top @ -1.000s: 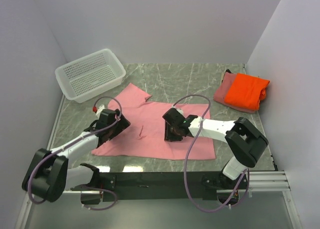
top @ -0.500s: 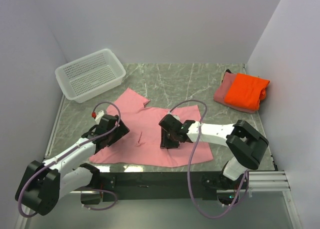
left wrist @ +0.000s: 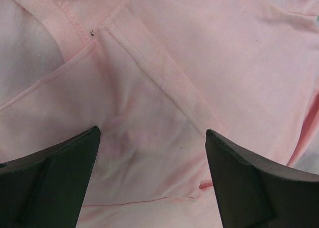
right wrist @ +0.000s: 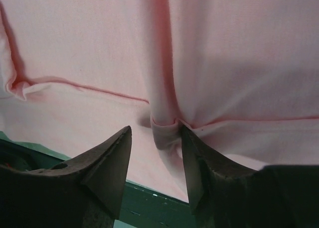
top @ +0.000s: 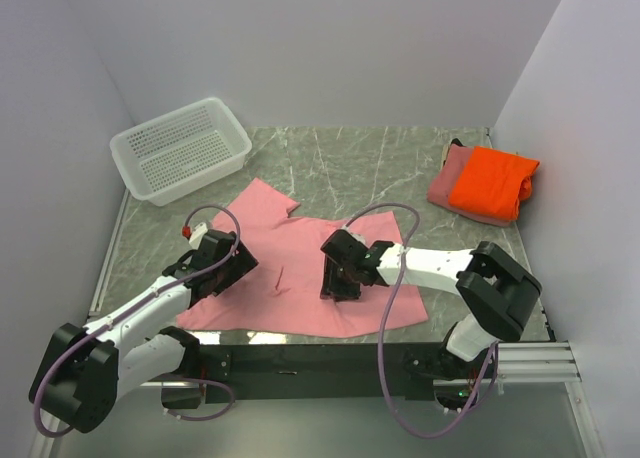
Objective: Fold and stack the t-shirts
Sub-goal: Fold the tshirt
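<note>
The light pink t-shirt (top: 285,273) lies spread on the marble table, its near hem at the table's front edge. My left gripper (top: 228,263) hovers low over its left part, near a sleeve seam (left wrist: 149,73), and stands open (left wrist: 151,134) with flat cloth below. My right gripper (top: 340,275) is over the shirt's middle near the hem. Its jaws are apart (right wrist: 156,131), and a raised fold of pink cloth (right wrist: 167,133) stands between them, against the right finger. The orange t-shirt (top: 490,181) lies folded on the dusty rose one (top: 448,186) at the back right.
A white perforated basket (top: 180,150) sits at the back left. The dark front rail (top: 300,358) runs just beyond the shirt's near hem. Walls close the table on the left, back and right.
The pink shirt has slid toward the front edge, and both grippers came nearer with it. The right jaws have spread a little off the fold.
</note>
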Robot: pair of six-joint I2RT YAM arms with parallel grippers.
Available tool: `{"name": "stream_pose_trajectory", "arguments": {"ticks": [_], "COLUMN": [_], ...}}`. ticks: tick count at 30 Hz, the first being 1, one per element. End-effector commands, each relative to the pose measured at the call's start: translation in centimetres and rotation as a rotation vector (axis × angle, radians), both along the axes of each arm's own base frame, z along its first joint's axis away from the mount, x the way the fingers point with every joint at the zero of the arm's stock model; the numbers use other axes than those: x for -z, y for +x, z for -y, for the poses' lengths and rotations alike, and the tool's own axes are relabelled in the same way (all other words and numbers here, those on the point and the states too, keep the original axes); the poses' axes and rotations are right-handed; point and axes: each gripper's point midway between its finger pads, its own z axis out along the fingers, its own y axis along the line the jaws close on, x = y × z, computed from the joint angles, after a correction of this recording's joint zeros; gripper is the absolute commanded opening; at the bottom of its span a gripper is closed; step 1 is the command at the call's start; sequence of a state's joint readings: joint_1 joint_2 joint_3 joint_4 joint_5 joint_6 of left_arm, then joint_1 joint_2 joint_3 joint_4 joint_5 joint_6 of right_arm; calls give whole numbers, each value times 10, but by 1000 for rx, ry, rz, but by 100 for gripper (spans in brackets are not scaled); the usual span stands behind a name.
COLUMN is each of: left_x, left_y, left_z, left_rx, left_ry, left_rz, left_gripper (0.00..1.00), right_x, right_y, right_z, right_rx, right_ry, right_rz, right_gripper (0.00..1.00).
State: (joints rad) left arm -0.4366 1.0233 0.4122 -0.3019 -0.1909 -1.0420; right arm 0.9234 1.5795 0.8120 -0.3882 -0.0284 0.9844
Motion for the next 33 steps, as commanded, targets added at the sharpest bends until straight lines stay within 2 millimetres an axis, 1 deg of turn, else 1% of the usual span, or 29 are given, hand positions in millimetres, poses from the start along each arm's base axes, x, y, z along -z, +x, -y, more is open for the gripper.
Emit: {"name": "stream_pose_trajectory", "arguments": {"ticks": [1,5,7,8,10,11,12,13,14,15,16,17,18,19,20,21,22,23,24,25,26,27,28,29,30,31,32,33], "left_x": [22,22,19,12,-4,-10,-25,-33,-39,-56,-61,-78,-83,-81,-94,-97,-90,-103,-106,-97,-109,-111,-101,-114,-115,-99,-112,-109], "left_y": [-31,-33,-32,-27,-18,-14,-4,1,5,16,22,34,41,48,59,67,74,87,96,103,115,122,130,145,151,157,170,177], "left_z": [-13,-14,-14,-11,-6,-5,-2,-1,-1,3,3,7,9,10,14,17,19,25,30,34,42,46,52,60,67,70,76,78], "left_rx": [-3,-3,-2,11,21,27,26,25,30,31,31,45,51,59,76,84,105,113,125,141,156,170,187,206,228,245,258,263], "left_ry": [65,66,67,60,38,35,28,29,37,32,46,48,57,78,91,101,128,124,122,136,128,125,134,129,123,142,148,161], "left_rz": [-138,-148,-141,-115,-62,-44,-5,15,28,67,76,120,133,120,152,159,137,167,182,158,184,184,158,190,186,140,165,157], "left_gripper": [94,95,95,95,95,95,95,95,95,96,96,96,97,97,97,97,97,97,97,97,98,98,98,98,98,97,97,97], "right_x": [49,47,41,30,16,3,-9,-18,-34,-43,-50,-57,-60,-61,-63,-62,-64,-64,-62,-63,-63,-60,-59,-64,-61,-66,-66,-62], "right_y": [-51,-43,-34,-23,-12,-1,7,12,25,30,36,48,54,60,72,78,87,94,106,115,123,133,141,151,160,169,174,181], "right_z": [103,109,107,101,90,80,75,71,64,65,65,69,72,76,85,90,95,98,104,105,106,105,109,108,107,108,111,112], "right_rx": [30,72,85,76,59,45,41,36,34,41,48,73,88,103,129,141,141,145,171,165,168,170,182,177,180,185,190,196], "right_ry": [-382,-365,-342,-313,-265,-232,-207,-192,-166,-163,-152,-142,-135,-128,-131,-138,-151,-155,-158,-157,-154,-151,-150,-145,-148,-151,-165,-174], "right_rz": [-193,-181,-152,-102,-49,-8,34,59,100,124,141,159,167,171,186,192,213,223,231,247,255,266,268,290,298,316,327,331], "right_gripper": [54,56,56,56,56,56,56,56,56,56,56,56,56,56,56,56,56,56,56,56,55,55,55,54,54,54,54,54]}}
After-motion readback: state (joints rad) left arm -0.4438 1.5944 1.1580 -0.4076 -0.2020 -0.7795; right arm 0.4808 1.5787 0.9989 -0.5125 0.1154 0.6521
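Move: The left hand, low over the t-shirt, has the far-left flap about 16 cm ahead and 4 cm to its right, the white basket some 27 cm ahead and 15 cm left. For the right hand, down at the cloth, the t-shirt's far-right corner is roughly 18 cm ahead and 13 cm right, the folded stack about 25 cm ahead and 34 cm right. All but the basket and stack lie 1–2 cm below. Both open hands lift off the t-shirt and sweep some 15 cm forward and rightward towards its far edge. ##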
